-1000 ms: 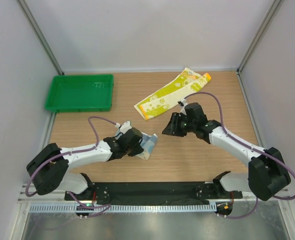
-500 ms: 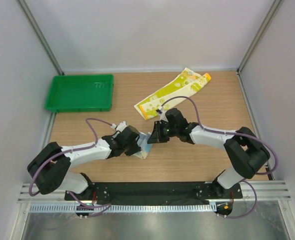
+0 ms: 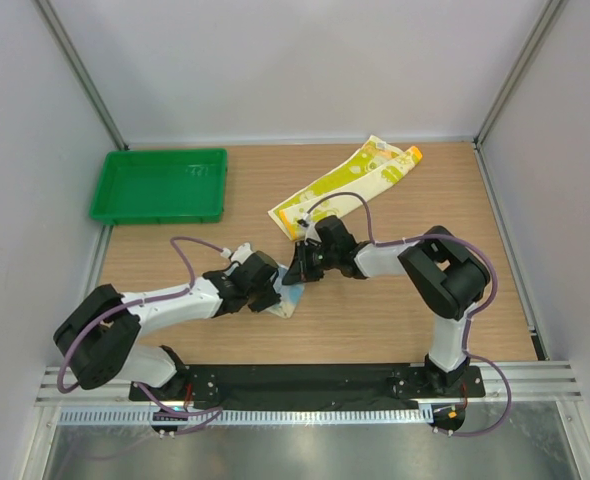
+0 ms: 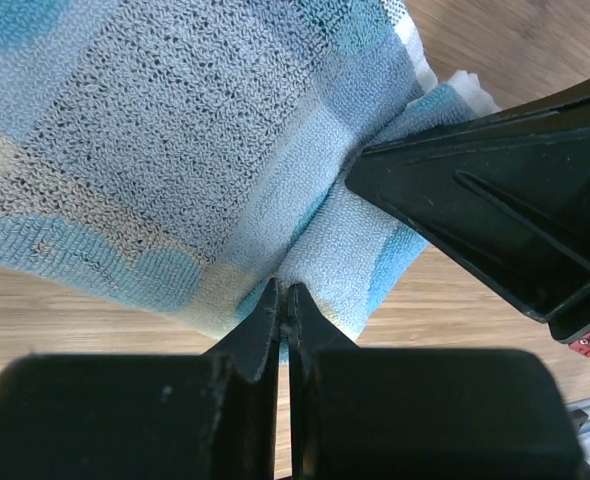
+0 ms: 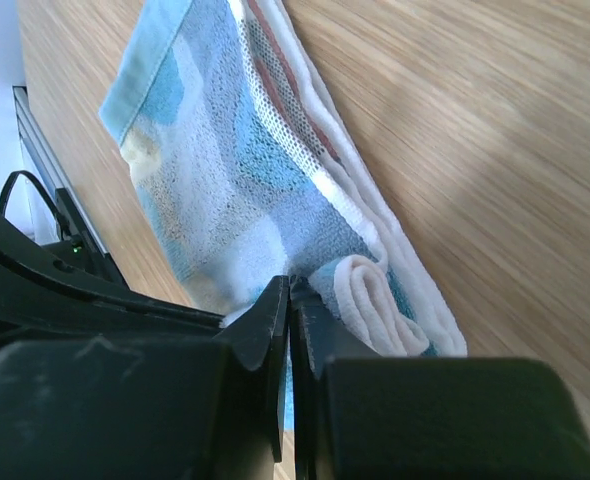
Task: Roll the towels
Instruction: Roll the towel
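The light blue and white towel (image 3: 289, 299) lies crumpled near the table's front centre, with both grippers meeting at it. My left gripper (image 3: 273, 291) is shut on one fold of this towel (image 4: 175, 130), and its tips (image 4: 285, 292) pinch the cloth. My right gripper (image 3: 297, 271) has come in from the right and is shut on the towel's edge (image 5: 235, 170), beside a small rolled white fold (image 5: 375, 300); its tips (image 5: 290, 283) press together on the cloth. The long yellow-green and white towel (image 3: 340, 185) lies flat and diagonal at the back, untouched.
A green plastic tray (image 3: 105, 195) stands at the back left. The right gripper's black finger (image 4: 505, 220) fills the right side of the left wrist view. Bare wood (image 3: 405, 310) extends to the right of the blue towel.
My right arm has swung left from the table's middle to the blue towel and its jaws have closed on the cloth. The left gripper has stayed shut on the towel.
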`<state>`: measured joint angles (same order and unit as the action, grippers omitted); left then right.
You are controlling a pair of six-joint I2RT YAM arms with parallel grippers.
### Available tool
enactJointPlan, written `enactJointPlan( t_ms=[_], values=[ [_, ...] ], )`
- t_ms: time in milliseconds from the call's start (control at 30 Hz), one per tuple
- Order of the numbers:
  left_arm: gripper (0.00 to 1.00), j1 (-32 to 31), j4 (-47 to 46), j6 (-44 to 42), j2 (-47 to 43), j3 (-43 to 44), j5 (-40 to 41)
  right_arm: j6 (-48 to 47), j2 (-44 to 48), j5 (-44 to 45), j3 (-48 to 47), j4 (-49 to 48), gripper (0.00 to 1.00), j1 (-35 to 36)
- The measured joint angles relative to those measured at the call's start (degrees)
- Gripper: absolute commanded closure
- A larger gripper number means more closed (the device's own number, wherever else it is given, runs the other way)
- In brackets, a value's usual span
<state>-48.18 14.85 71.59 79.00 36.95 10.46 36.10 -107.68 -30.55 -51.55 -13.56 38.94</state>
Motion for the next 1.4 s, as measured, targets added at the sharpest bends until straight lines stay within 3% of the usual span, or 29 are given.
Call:
enactJointPlan(
  t_ms=[167, 267, 300, 333, 467, 633, 767, 833, 967, 1167, 1400],
  values=[
    [1.0, 0.0, 0.8, 0.0, -0.3, 0.0, 0.0, 0.2, -1.7, -1.1, 0.0, -3.9, 0.93, 0.0],
    [0.81, 0.2, 1.5, -0.3, -0.9, 0.0, 0.0, 1.0, -3.1, -2.2, 0.0, -7.1, 0.93, 0.0],
    [0.69, 0.2, 1.7, -0.4, -1.2, -0.1, 0.0, 1.3, -3.7, -2.5, 0.1, -8.2, 0.93, 0.0],
    [0.65, 0.2, 2.3, -1.0, -1.7, -0.2, 0.1, 1.5, -4.0, -2.8, 0.1, -9.2, 0.94, 0.0],
    [0.63, 0.2, 6.8, -2.3, -5.7, -0.6, 2.2, 2.1, -4.9, -3.4, 0.5, -11.8, 0.94, 0.0],
    [0.73, 0.0, 12.0, -5.7, -10.9, -0.7, 5.3, 2.1, -4.9, -3.3, 0.6, -12.2, 0.95, 0.0],
    [0.73, -2.3, 15.9, -10.2, -13.9, 0.1, 9.5, 2.0, -4.9, -3.3, 0.6, -12.1, 0.95, 0.0],
    [0.68, -4.8, 17.7, -13.1, -13.8, 2.4, 12.2, 1.9, -4.8, -3.3, 0.6, -12.1, 0.95, 0.0],
    [0.52, -10.4, 17.8, -19.8, -11.5, 9.9, 16.4, 1.7, -4.7, -3.3, 0.6, -12.1, 0.96, 0.0],
    [0.5, -16.6, 11.3, -29.8, -3.9, 15.5, 18.9, 1.5, -4.7, -3.3, 0.7, -12.1, 0.96, 0.0],
    [0.48, -17.5, 7.9, -35.1, 5.9, 16.1, 18.9, 1.4, -4.7, -3.3, 0.7, -12.1, 0.96, 0.0]
  ],
)
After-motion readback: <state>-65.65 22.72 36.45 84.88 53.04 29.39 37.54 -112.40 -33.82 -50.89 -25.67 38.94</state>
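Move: The blue towel's rolled-over edge has its middle about 2 cm ahead and 3 cm to the right of the left fingertips, a centimetre lower; they are shut on its near part. The towel's flat rest is 2 cm ahead of them and 5 cm left. The yellow towel's middle is some 22 cm ahead and 15 cm right. From the right fingertips, already down on the rolled edge, that edge's middle is about 3 cm back, level sideways and a centimetre below. Leftwards first, about 5 cm while opening and rising, the left hand comes free of the towel's rolled edge; it then arcs up and some 10 cm right over the edge, turning clockwise by roughly 35 degrees, and sinks, fingers half open, towards its near end. The right hand slides 2 cm left and then stays, its nearly shut fingertips still holding the edge down. ##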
